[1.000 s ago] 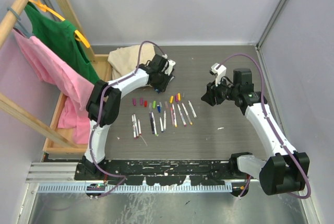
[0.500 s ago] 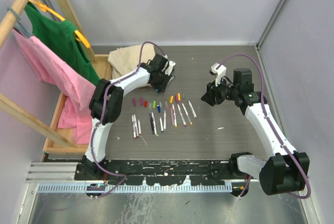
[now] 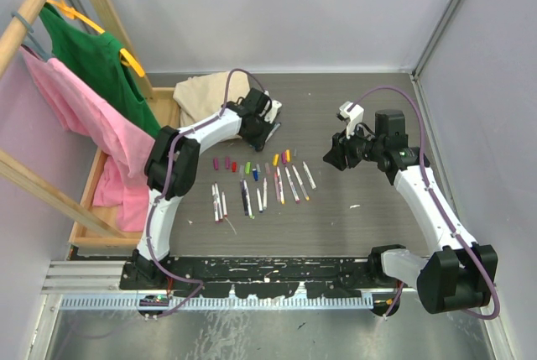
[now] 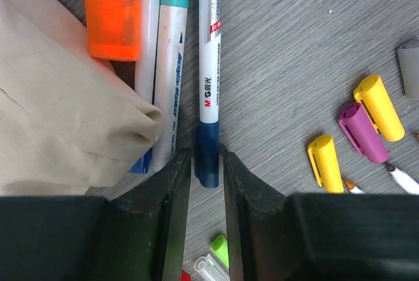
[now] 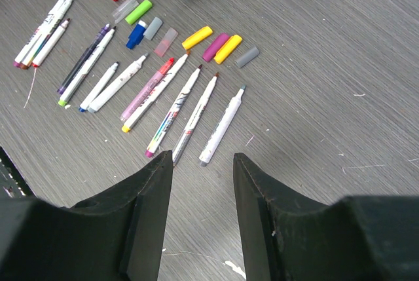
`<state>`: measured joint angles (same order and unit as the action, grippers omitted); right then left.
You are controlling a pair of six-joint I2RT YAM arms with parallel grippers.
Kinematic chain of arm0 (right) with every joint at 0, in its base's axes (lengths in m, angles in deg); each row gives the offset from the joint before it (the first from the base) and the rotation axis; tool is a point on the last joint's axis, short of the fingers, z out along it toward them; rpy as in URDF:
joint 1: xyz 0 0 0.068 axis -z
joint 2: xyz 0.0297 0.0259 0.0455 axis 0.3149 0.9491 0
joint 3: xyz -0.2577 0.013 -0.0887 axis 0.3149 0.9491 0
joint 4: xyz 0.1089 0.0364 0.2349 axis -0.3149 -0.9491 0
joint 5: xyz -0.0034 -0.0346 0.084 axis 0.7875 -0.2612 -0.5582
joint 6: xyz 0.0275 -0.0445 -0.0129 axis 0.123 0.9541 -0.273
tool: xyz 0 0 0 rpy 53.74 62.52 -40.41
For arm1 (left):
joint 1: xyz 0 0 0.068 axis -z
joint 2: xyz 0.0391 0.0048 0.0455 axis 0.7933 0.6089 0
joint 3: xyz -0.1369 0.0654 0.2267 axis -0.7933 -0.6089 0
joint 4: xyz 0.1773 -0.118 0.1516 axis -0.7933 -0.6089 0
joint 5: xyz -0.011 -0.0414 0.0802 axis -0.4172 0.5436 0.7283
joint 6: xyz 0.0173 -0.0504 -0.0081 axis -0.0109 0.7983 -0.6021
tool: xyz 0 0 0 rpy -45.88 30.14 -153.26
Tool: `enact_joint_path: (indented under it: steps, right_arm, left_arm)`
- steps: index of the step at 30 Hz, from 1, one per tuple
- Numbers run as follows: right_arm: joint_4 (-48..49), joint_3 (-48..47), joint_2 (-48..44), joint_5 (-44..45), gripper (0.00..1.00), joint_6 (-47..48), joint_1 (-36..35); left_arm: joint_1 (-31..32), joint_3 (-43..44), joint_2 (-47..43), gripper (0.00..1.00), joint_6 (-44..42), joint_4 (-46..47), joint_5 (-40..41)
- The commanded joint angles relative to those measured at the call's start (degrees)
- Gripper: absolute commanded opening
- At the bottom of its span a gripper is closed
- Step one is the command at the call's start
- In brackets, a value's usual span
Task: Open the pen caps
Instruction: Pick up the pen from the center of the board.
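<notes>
In the left wrist view a white-barrelled pen [image 4: 208, 65] lies on the table, its dark blue cap [image 4: 208, 166] pointing at me. My left gripper [image 4: 206, 153] straddles that cap's tip; its jaws stand open, with a thin gap on each side. Loose pen caps lie nearby: two yellow ones [image 4: 378, 107] [image 4: 325, 161], a purple one [image 4: 362, 132] and a green one [image 4: 220, 249]. From above, the left gripper [image 3: 267, 129] sits just behind the row of uncapped pens [image 3: 260, 188]. My right gripper [image 5: 203, 160] hovers open and empty beside the pens [image 5: 177, 107] and more loose caps [image 5: 215, 46].
A thick black marker with an orange cap [image 4: 114, 16] and a teal-capped pen [image 4: 175, 65] lie against the beige cloth [image 3: 197, 96]. A wooden rack with green and pink garments [image 3: 84, 83] stands at the left over a wooden tray [image 3: 88, 230]. Walls close the back and right.
The left gripper's jaws have narrowed around the blue cap, and the left arm has shifted only slightly. The right arm has not moved.
</notes>
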<state>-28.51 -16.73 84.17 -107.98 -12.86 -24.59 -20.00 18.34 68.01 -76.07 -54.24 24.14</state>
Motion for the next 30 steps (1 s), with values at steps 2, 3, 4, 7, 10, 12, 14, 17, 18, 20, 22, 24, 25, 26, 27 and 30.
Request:
enact_joint_path:
  steps: [2,3,4,7,10,12,14,17,18,20,22,24,25,26,27,30]
  right_arm:
    - [2.0,-1.1,0.0,-1.4,0.48,-0.3,0.3]
    - [2.0,-1.2,0.1,-1.4,0.48,-0.3,0.4]
    - [2.0,-1.2,0.1,-1.4,0.48,-0.3,0.3]
    - [2.0,-1.2,0.1,-1.4,0.48,-0.3,0.4]
    - [2.1,-1.2,0.2,-1.4,0.48,-0.3,0.3]
    - [2.0,-1.2,0.2,-1.6,0.48,-0.3,0.4]
    - [2.0,-1.1,0.2,-1.6,0.48,-0.3,0.4]
    - [2.0,-1.1,0.1,-1.7,0.48,-0.3,0.4]
    - [2.0,-1.1,0.0,-1.8,0.48,-0.3,0.4]
    - [2.0,-1.1,-0.1,-2.0,0.48,-0.3,0.4]
    - [1.9,-1.1,-0.1,-2.1,0.48,-0.2,0.4]
    - [1.9,-1.1,-0.1,-2.3,0.48,-0.2,0.4]
    - [1.9,-1.1,-0.2,-2.3,0.48,-0.2,0.4]
    - [2.0,-1.1,-0.3,-2.4,0.48,-0.1,0.4]
    - [1.9,-1.1,-0.3,-2.6,0.48,0.0,0.4]
    - [1.6,-1.1,-0.2,-3.4,0.48,0.4,0.4]
  left_arm:
    - [0.3,1.4,0.1,0.28,0.1,-0.7,1.6]
    - [0.4,1.5,0.3,0.27,0.1,-0.9,1.7]
    - [0.7,1.5,0.5,0.26,0.0,-0.9,1.8]
    - [0.7,1.8,0.9,0.19,0.1,-1.0,1.5]
    - [0.9,1.9,0.8,0.09,0.1,-1.0,1.3]
    - [1.1,1.7,0.1,0.04,0.1,-0.7,1.2]
    - [1.1,1.4,-1.1,0.0,0.1,-0.1,1.1]
    - [1.1,0.1,-4.0,0.0,0.3,1.8,0.5]
    - [1.2,-0.5,-4.9,0.0,0.5,2.7,0.0]
    - [1.1,-2.0,-6.9,0.0,0.8,4.5,-0.4]
    - [1.2,-3.0,-8.5,0.0,1.0,5.9,-0.9]
    - [1.1,-4.1,-9.8,0.0,1.3,7.1,-1.0]
    - [1.1,-4.6,-10.5,0.0,1.5,7.6,-1.2]
    - [1.1,-5.1,-11.0,0.0,1.6,8.1,-1.2]
    - [1.1,-5.6,-11.5,0.0,1.7,8.5,-1.4]
    - [1.1,-6.7,-12.8,0.0,2.0,9.3,-2.7]
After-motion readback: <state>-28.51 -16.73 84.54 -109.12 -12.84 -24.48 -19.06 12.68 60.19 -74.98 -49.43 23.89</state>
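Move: The pen's navy cap already lies between the left hand's open fingers; the pen's middle is about 4 cm ahead, 3 cm right and 1 cm below. The teal-capped pen lies about 6 cm ahead and 2 cm right, the orange marker some 9 cm ahead and 2 cm right, and the nearest yellow cap 4 cm back and 4 cm right. From the right hand the pen is roughly 16 cm ahead, 17 cm left and 17 cm below. The left fingers pinch shut on the navy cap end, then lift the pen about 4 cm straight up. ##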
